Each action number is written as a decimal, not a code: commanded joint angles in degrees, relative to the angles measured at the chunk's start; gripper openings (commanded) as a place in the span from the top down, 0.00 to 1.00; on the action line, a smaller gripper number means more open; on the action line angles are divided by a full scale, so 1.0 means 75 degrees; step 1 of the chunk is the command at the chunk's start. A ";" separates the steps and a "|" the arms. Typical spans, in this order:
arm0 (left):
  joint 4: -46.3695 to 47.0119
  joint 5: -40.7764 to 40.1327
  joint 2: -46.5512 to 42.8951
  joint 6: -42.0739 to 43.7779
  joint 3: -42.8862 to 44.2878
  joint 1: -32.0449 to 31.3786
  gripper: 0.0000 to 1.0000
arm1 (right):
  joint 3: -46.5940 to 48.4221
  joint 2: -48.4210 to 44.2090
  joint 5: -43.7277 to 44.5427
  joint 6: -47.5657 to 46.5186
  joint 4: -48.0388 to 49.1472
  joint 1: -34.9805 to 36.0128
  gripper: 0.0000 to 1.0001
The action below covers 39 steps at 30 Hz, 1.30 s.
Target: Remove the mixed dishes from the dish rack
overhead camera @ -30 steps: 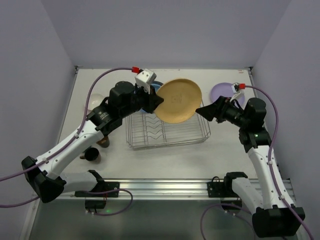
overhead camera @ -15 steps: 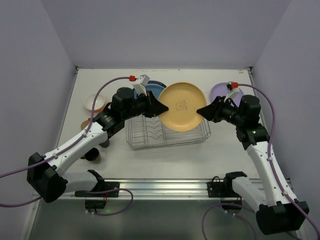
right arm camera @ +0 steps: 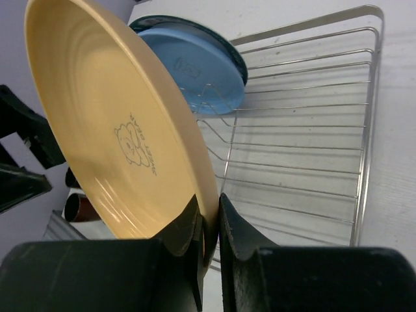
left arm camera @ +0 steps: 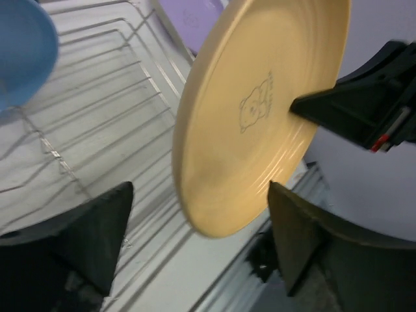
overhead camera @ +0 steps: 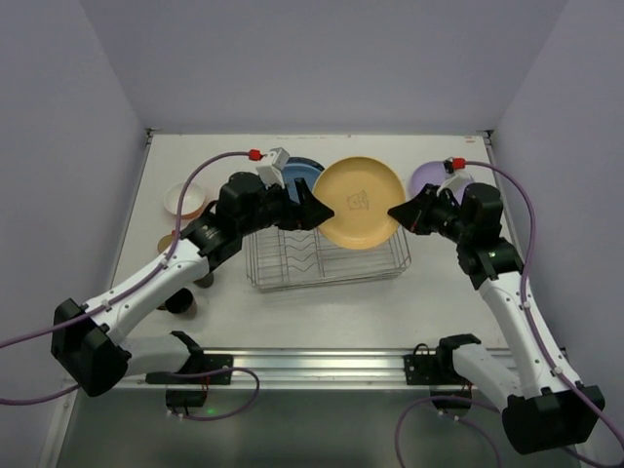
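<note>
A yellow plate (overhead camera: 359, 203) with a bear drawing hangs tilted above the wire dish rack (overhead camera: 327, 255). My right gripper (overhead camera: 395, 212) is shut on the plate's right rim, and in the right wrist view the fingers (right arm camera: 209, 221) pinch that rim (right arm camera: 110, 130) from both sides. My left gripper (overhead camera: 320, 208) stands open at the plate's left edge. In the left wrist view the plate (left arm camera: 260, 117) sits between the spread fingers (left arm camera: 198, 227) without touching them. A blue plate (overhead camera: 297, 175) leans in the rack's far left corner (right arm camera: 195, 65).
A lavender plate (overhead camera: 434, 180) lies on the table right of the rack. A white bowl (overhead camera: 183, 200) and dark cups (overhead camera: 178, 300) stand on the table to the left. The rack's dividers (right arm camera: 312, 130) lie below the held plate.
My left gripper has opened and let go of the yellow plate. My right gripper has shut on its opposite rim. The plate has shifted slightly to the right.
</note>
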 commanded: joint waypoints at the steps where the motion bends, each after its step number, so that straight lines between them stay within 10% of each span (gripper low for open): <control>1: -0.0745 -0.0977 -0.0577 0.0694 0.0538 0.0156 0.00 | -0.0059 0.0038 0.0785 0.0521 0.0548 -0.0219 1.00; 7: -0.1789 -0.3181 -0.1923 0.2100 0.0504 0.0508 0.00 | -0.0631 -0.0008 0.0877 0.2009 0.1168 -0.2104 1.00; 13: -0.2434 -0.3205 -0.2932 0.3285 -0.0268 0.0496 0.00 | -0.0892 0.0657 0.3432 0.3627 0.1966 -0.3277 1.00; 25: -0.1369 -0.4858 -0.5617 0.3754 -0.2765 0.0519 0.00 | 0.1672 0.5484 0.2954 0.3487 0.1933 -0.3877 0.99; 39: -0.1591 -0.4284 -0.5230 0.3813 -0.2719 0.0531 0.00 | 0.2250 0.6894 0.2367 0.3370 0.1299 -0.3877 0.90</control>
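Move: The purple plate, over which the right hand will carry the yellow plate pinched at its right rim, lies some 25 cm ahead of that hand, 19 cm to its right and 24 cm below. The rack's middle is about 7 cm ahead of it and 18 cm left, the blue plate roughly 21 cm ahead and 29 cm left. From the left hand, the purple plate is about 25 cm ahead and 39 cm right. Keeping its pinch on the yellow plate, the right hand swings right off the rack, then forward and down to the purple plate, about 25 cm right, 18 forward and 19 down, turning nearly 60 degrees clockwise and tipping its fingers downward. The left hand, already letting go, spreads its fingers fully and withdraws some 19 cm left, rising briefly and dipping again. ##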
